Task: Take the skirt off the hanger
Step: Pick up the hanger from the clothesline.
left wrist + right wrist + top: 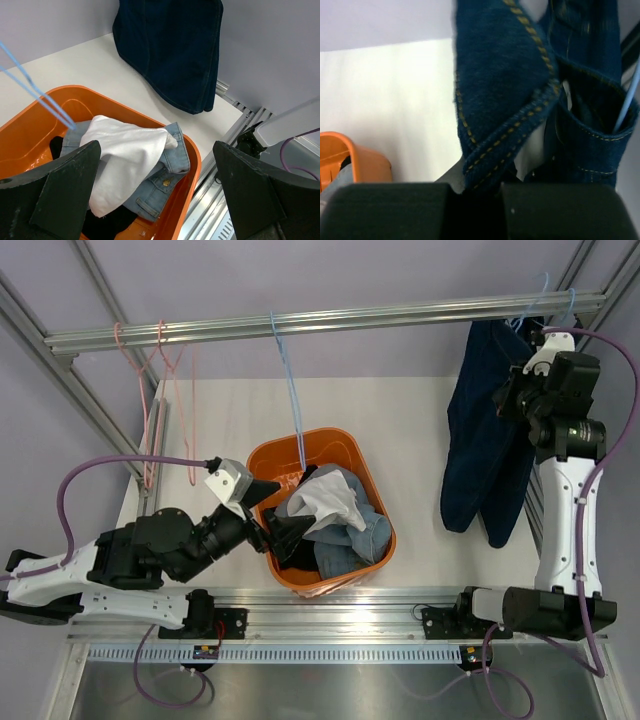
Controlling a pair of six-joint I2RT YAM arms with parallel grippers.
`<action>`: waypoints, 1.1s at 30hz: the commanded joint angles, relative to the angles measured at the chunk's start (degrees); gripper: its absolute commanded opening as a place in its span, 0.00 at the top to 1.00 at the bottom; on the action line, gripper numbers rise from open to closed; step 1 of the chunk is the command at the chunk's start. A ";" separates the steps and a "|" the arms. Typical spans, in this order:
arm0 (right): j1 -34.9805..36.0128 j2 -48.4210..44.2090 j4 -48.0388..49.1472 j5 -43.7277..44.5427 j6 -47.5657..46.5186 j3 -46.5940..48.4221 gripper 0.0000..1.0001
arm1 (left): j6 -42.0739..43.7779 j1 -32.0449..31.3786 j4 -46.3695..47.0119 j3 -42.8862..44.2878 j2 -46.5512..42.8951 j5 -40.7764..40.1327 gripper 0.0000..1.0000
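Observation:
A light-blue denim garment with a waistband and a brass button lies crumpled in the orange bin (300,440) (196,159), partly under a white garment (325,505) (125,155). It is on no hanger. Thin pink hangers (148,430) hang bare from the rail at the left. My left gripper (272,532) (157,200) is open above the bin's near-left side and holds nothing. My right gripper (515,390) (472,187) is up at the right end of the rail, shut on a stitched edge of the dark navy skirt (480,440) (500,65).
The navy skirt hangs from a light-blue hanger (540,295) (627,105) at the right end of the metal rail (330,320). Another light-blue hanger (290,380) (35,95) hangs over the bin. A black garment (290,540) also lies in the bin.

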 commanded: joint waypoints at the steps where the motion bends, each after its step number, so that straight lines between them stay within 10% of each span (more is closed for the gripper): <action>1: 0.51 -8.35 19.94 -6.76 -4.34 1.39 1.00 | -2.21 -0.03 0.59 2.62 -0.17 1.41 0.01; 8: 0.51 -11.61 28.65 -7.81 -4.35 -5.03 1.00 | -3.27 0.05 1.12 1.74 -0.17 2.12 0.01; 19: 1.91 -16.35 3.36 -21.16 -0.03 -2.83 1.00 | 1.30 0.05 0.33 11.56 7.90 2.99 0.01; 33: 18.44 -26.46 -12.21 -28.91 4.01 -7.93 1.00 | 3.06 2.42 -20.60 65.45 44.91 1.06 0.01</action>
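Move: The right hand pinches the dark skirt's waistband; the skirt's blue hanger is about 12 cm ahead of that hand, 5 to its right and 8 above. The orange basket, where the skirt is headed, lies some 36 cm left, 9 back and 32 lower. From the open left gripper, the skirt's hanger is roughly 37 cm ahead, 47 right and 4 higher; the basket is 18 ahead, 6 right and 35 below, and the empty blue hanger some 33 straight ahead, at its own height. Keep the right fingers shut on the waistband and raise it about 4 cm to free the hook from the rail, then pull back some 18 cm and left 16 towards the basket, turning the hand roughly 40 degrees counter-clockwise. Once the right hand is on its way, bring the left gripper, still wide open, about 13 cm up and 12 right to meet the skirt. ##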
